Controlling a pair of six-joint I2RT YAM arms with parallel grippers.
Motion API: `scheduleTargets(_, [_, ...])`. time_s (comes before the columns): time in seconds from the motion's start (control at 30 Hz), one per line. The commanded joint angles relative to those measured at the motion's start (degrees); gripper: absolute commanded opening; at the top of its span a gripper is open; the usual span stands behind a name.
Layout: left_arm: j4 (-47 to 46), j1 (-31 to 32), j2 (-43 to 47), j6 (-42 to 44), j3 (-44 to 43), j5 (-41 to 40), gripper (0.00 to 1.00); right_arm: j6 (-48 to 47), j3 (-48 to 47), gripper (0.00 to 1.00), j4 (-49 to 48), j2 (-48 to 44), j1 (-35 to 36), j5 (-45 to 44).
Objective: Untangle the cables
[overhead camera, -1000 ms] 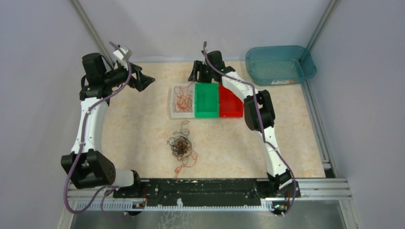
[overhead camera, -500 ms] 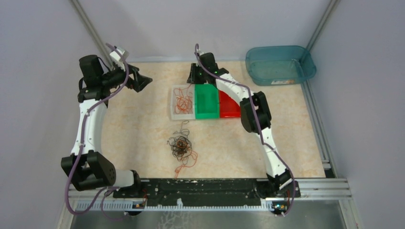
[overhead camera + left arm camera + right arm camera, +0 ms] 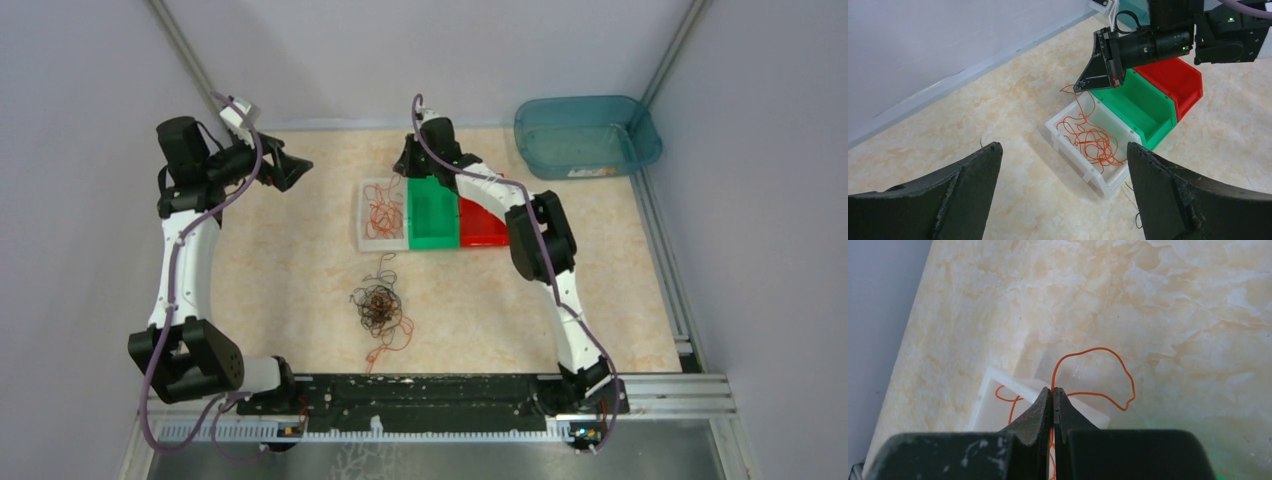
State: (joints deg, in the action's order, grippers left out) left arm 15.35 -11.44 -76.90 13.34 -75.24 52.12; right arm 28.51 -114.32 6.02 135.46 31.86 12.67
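A tangle of dark and orange-red cables (image 3: 378, 308) lies on the table in front of the bins. More orange cables (image 3: 1093, 142) are coiled in the white bin (image 3: 362, 240). At that bin's far edge my right gripper (image 3: 1053, 390) is shut on one orange cable (image 3: 1096, 348), which loops out past the fingertips over the table. From above, the right gripper (image 3: 408, 165) sits behind the white and green bins. My left gripper (image 3: 1063, 146) hangs open and holds nothing at the back left (image 3: 300, 165), pointing toward the white bin.
A green bin (image 3: 432, 240) and a red bin (image 3: 485, 240) stand in a row to the right of the white one. A teal tub (image 3: 640, 150) sits at the back right corner. Walls enclose the table on three sides.
The right gripper's jaws have closed from partly open onto the orange cable. The left gripper has drifted a little to the left, still open.
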Motion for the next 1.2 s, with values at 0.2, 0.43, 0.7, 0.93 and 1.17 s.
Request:
scheduleTargets(0.2, [-1.83,-1.51,2.05,-3.32,0.01,2.1,1.0,-2.29,16.63,0.0,-20.83,-20.17,5.09,-2.6])
scheduleTargets(0.43, [-1.38,-2.38,3.2,-3.36,0.15,2.52,1.0,-1.9,33.6,0.0,-28.26,-30.62,11.07,-9.72])
scheduleTargets(0.7, [-0.98,-2.88,4.26,-3.25,0.46,3.07,1.0,0.02,43.38,0.0,-30.58,-33.59,14.17,-13.21])
scheduleTargets(0.93, [-1.41,-2.88,4.39,-3.76,1.29,3.68,1.0,1.03,36.98,0.0,-22.79,-25.76,13.09,-11.66])
scheduleTargets(1.17, [-1.76,-2.88,3.84,-4.73,1.49,4.36,1.0,-6.01,20.98,0.0,-6.64,-13.42,12.1,-13.5])
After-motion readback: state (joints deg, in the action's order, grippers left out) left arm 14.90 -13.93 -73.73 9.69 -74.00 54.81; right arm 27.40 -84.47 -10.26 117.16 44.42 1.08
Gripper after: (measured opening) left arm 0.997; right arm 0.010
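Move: The orange cable's loose strand is already pinched in the right fingers at the white box's far rim. The box's middle, where the rest of the orange cable lies, is about 9 cm back and 4 cm left of that hand, some 6 cm lower. The green box is about 9 cm back and 8 cm right, the dark cable tangle roughly 31 cm back and 5 cm left. From the left hand, the white box is some 8 cm ahead, 21 cm right and well below. The orange strand is carried up and back off the white box's far rim by the right hand, which arcs about 16 cm back and 11 cm up, its shut fingers tilting up nearly 20 degrees. It then sinks some 10 cm towards the box and eases 4 cm forward, mostly levelling out that tilt. The pinch on the cable stays closed. ##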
